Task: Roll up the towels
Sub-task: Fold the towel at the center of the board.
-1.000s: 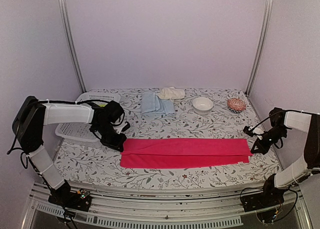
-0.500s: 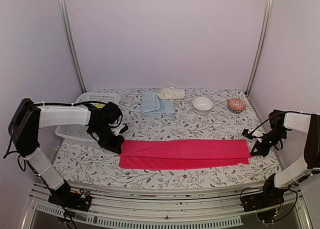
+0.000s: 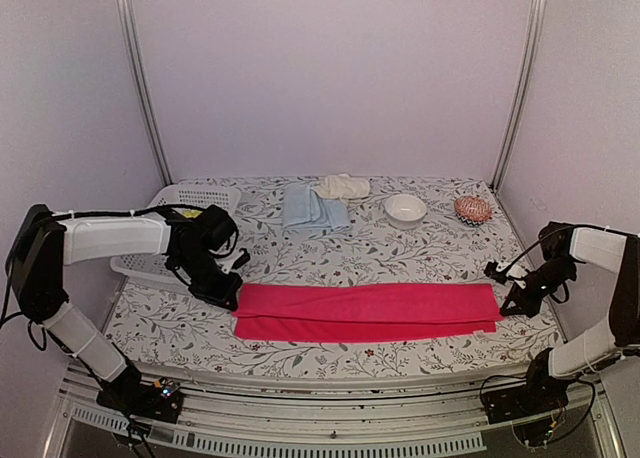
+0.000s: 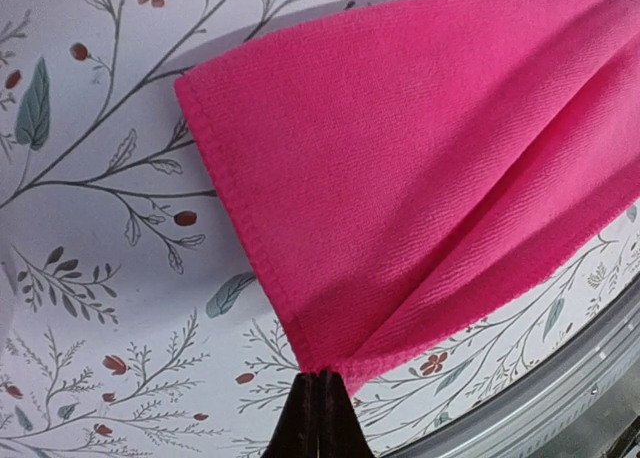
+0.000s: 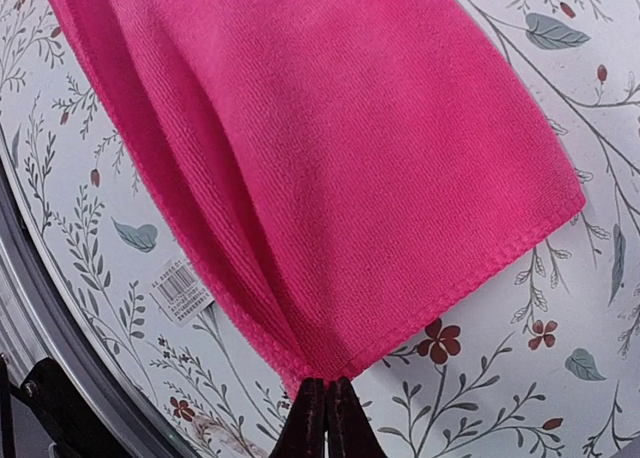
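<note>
A hot pink towel point(image 3: 368, 311) lies stretched in a long folded strip across the front of the floral table cover. My left gripper point(image 3: 232, 300) is shut on its left end, and in the left wrist view the pink towel point(image 4: 430, 148) gathers into the closed left gripper point(image 4: 318, 374). My right gripper point(image 3: 506, 308) is shut on the right end, where the pink towel point(image 5: 330, 158) pinches into the closed right gripper point(image 5: 325, 381). A white label point(image 5: 180, 288) sticks out from the towel's edge. Folded light blue towels point(image 3: 312, 208) and a cream towel point(image 3: 343, 186) lie at the back.
A white plastic basket point(image 3: 172, 230) stands at the back left behind my left arm. A white bowl point(image 3: 405, 209) and a red-patterned bowl point(image 3: 472, 209) sit at the back right. The table's front edge with the metal rail point(image 3: 330, 423) runs close below the towel.
Both grippers have drawn the pink towel a little toward the front edge. The left arm has moved toward the front edge and shifted slightly left.
</note>
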### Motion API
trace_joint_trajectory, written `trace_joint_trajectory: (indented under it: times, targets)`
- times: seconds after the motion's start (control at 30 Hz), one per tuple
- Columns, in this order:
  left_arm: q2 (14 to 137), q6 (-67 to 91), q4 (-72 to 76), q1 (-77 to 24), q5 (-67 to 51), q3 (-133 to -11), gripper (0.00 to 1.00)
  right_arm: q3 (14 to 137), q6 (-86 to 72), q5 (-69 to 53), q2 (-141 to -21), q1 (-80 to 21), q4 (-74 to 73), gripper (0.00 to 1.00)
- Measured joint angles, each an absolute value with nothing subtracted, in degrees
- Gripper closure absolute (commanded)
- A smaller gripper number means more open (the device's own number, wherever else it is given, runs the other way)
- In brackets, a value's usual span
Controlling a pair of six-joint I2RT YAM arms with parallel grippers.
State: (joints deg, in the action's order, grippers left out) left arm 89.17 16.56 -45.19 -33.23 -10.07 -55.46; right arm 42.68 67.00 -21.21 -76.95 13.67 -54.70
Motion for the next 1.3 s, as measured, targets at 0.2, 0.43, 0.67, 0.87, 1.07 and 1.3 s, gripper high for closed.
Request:
trace_joint_trajectory:
  times: [0.2, 0.43, 0.67, 0.87, 1.07, 1.3]
  targets:
    - [89.43, 16.60, -46.04, -33.41, -11.16, -53.63, 0.75, 40.42, 68.60, -21.19, -76.97, 13.67, -54.74, 0.75]
    - [88.84, 16.82, -48.34, -33.50, -10.68, -53.36, 0.72, 37.76, 73.10, -20.14, -71.70, 13.67, -57.12, 0.68]
    - [86.17, 16.75, -48.45, -32.88, -9.19, -57.69, 0.75, 45.28, 71.72, -23.68, -70.02, 13.67, -58.35, 0.68]
    - [86.19, 16.12, -46.81, -33.50, -10.76, -57.56, 0.70, 47.53, 67.02, -25.87, -75.92, 13.67, -56.03, 0.67]
    - [86.46, 13.98, -47.31, -41.10, -9.58, -57.47, 0.68, 45.52, 64.75, -24.53, -78.24, 13.67, -54.26, 0.66]
    - [95.79, 8.58, -49.91, -52.18, -0.45, -65.67, 0.69, 46.70, 61.10, -24.16, -84.64, 13.67, -52.18, 0.67]
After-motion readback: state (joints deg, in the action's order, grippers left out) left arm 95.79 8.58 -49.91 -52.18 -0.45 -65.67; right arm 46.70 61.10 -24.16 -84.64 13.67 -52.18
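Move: Each hand still pinches an end of the pink towel's upper-layer edge. From the left hand, the lower layer's left near corner lies about 7 cm back, level sideways and 2 cm below; the white basket is roughly 28 cm ahead and 20 cm left. From the right hand, the lower layer's right near corner is some 5 cm back, 2 cm left and 2 cm below, and the towel's tag about 4 cm back and 5 cm left. Both hands draw the corners 3 cm back, release, rise; left swings about 7 cm right, the other sinks. ##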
